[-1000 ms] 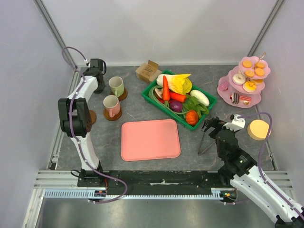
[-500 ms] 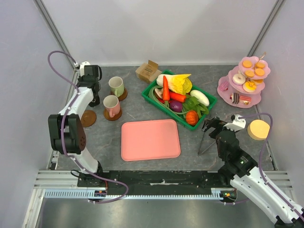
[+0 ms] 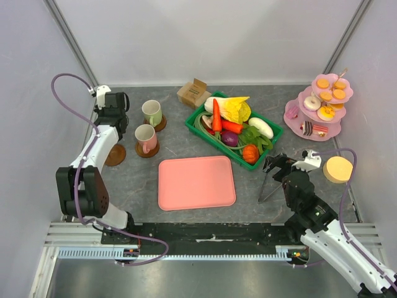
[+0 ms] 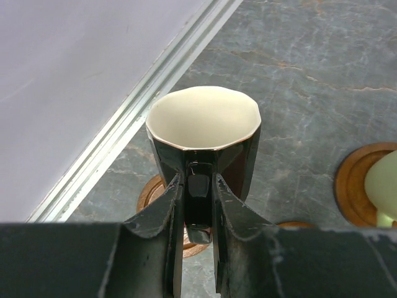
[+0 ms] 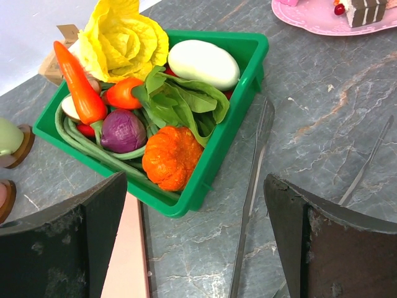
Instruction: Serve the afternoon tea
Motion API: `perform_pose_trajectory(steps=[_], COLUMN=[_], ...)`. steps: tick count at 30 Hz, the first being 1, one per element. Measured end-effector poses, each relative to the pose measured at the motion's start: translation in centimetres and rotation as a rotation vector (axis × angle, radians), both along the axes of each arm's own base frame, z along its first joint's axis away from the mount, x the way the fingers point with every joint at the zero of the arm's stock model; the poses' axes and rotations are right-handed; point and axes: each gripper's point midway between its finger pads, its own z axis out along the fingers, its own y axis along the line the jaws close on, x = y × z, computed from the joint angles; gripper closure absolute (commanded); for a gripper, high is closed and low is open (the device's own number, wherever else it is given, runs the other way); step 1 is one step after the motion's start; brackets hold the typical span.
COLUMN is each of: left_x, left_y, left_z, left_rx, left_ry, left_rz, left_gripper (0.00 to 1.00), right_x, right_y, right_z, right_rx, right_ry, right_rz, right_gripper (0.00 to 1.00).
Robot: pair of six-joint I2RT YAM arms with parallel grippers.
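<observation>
In the left wrist view a black mug (image 4: 205, 136) with a cream inside is seen from its handle side. My left gripper (image 4: 198, 205) is shut on that handle, and a brown coaster (image 4: 155, 194) shows below the mug. From above, the left gripper (image 3: 113, 107) is at the far left, beyond the bare coaster (image 3: 115, 155). A pink mug (image 3: 146, 138) and a pale-green mug (image 3: 152, 113) stand on coasters beside it. Sweets sit on a pink tiered stand (image 3: 319, 108) at the far right. My right gripper (image 3: 276, 164) stands open over metal tongs (image 5: 251, 186), holding nothing.
A pink tray (image 3: 196, 182) lies in the middle near the front. A green basket (image 3: 234, 127) of toy vegetables is behind it, with a small cardboard box (image 3: 193, 93) further back. A pale yellow disc (image 3: 338, 169) sits at the right. Walls close in both sides.
The left arm has moved up and a little left with the black mug in its grip, uncovering the brown coaster beneath. The right arm has not moved.
</observation>
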Motion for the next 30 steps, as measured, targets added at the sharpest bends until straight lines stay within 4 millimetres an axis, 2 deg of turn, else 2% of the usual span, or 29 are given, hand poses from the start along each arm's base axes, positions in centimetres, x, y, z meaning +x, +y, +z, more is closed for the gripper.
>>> perform_pose_trajectory(steps=[5, 10, 15, 21, 30], left_x=[-1.7, -3.2, -3.8, -4.3, -7.1], left_y=[1.8, 3.5, 3.6, 3.5, 2.1], left_z=[-0.8, -2.6, -3.8, -3.8, -4.4], left_rx=[0.014, 0.036, 0.042, 0.024, -0.056], left_ry=[0.012, 0.037, 0.040, -0.001, -0.061], left_rz=[0.055, 0.110, 0.118, 0.141, 0.179], left_gripper=[0.98, 0.98, 0.98, 0.98, 0.98], right_x=[-0.1, -0.3, -0.3, -0.4, -0.4], right_y=[0.2, 0.3, 0.4, 0.6, 0.9], right_z=[0.4, 0.9, 1.1, 1.1, 1.3], right_rx=[0.017, 0.033, 0.040, 0.043, 0.053], right_ry=[-0.016, -0.035, -0.040, -0.041, -0.047], right_rz=[0.015, 0.022, 0.031, 0.042, 0.058], right_gripper=[0.02, 0.02, 0.02, 0.02, 0.02])
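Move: The bare coaster for the black mug lies about 4 cm back and 6 cm to the left of the left hand, some 13 cm below it; that hand already holds the mug by its handle. The pink mug on its coaster stands about 13 cm to the right of the bare coaster and 2 cm farther out; the green mug is some 16 cm right of it and 13 cm farther out. From the right hand the bare coaster lies roughly 62 cm left and 12 cm ahead. The black mug, still pinched by its handle, is carried back and down towards the bare coaster by the left hand, about 7 cm back and 4.5 cm lower in all. The hand first swings back and left while sinking, then holds its height and draws straight back with a slight return to the right, turning about 10 degrees counter-clockwise; the fingers keep their hold. ##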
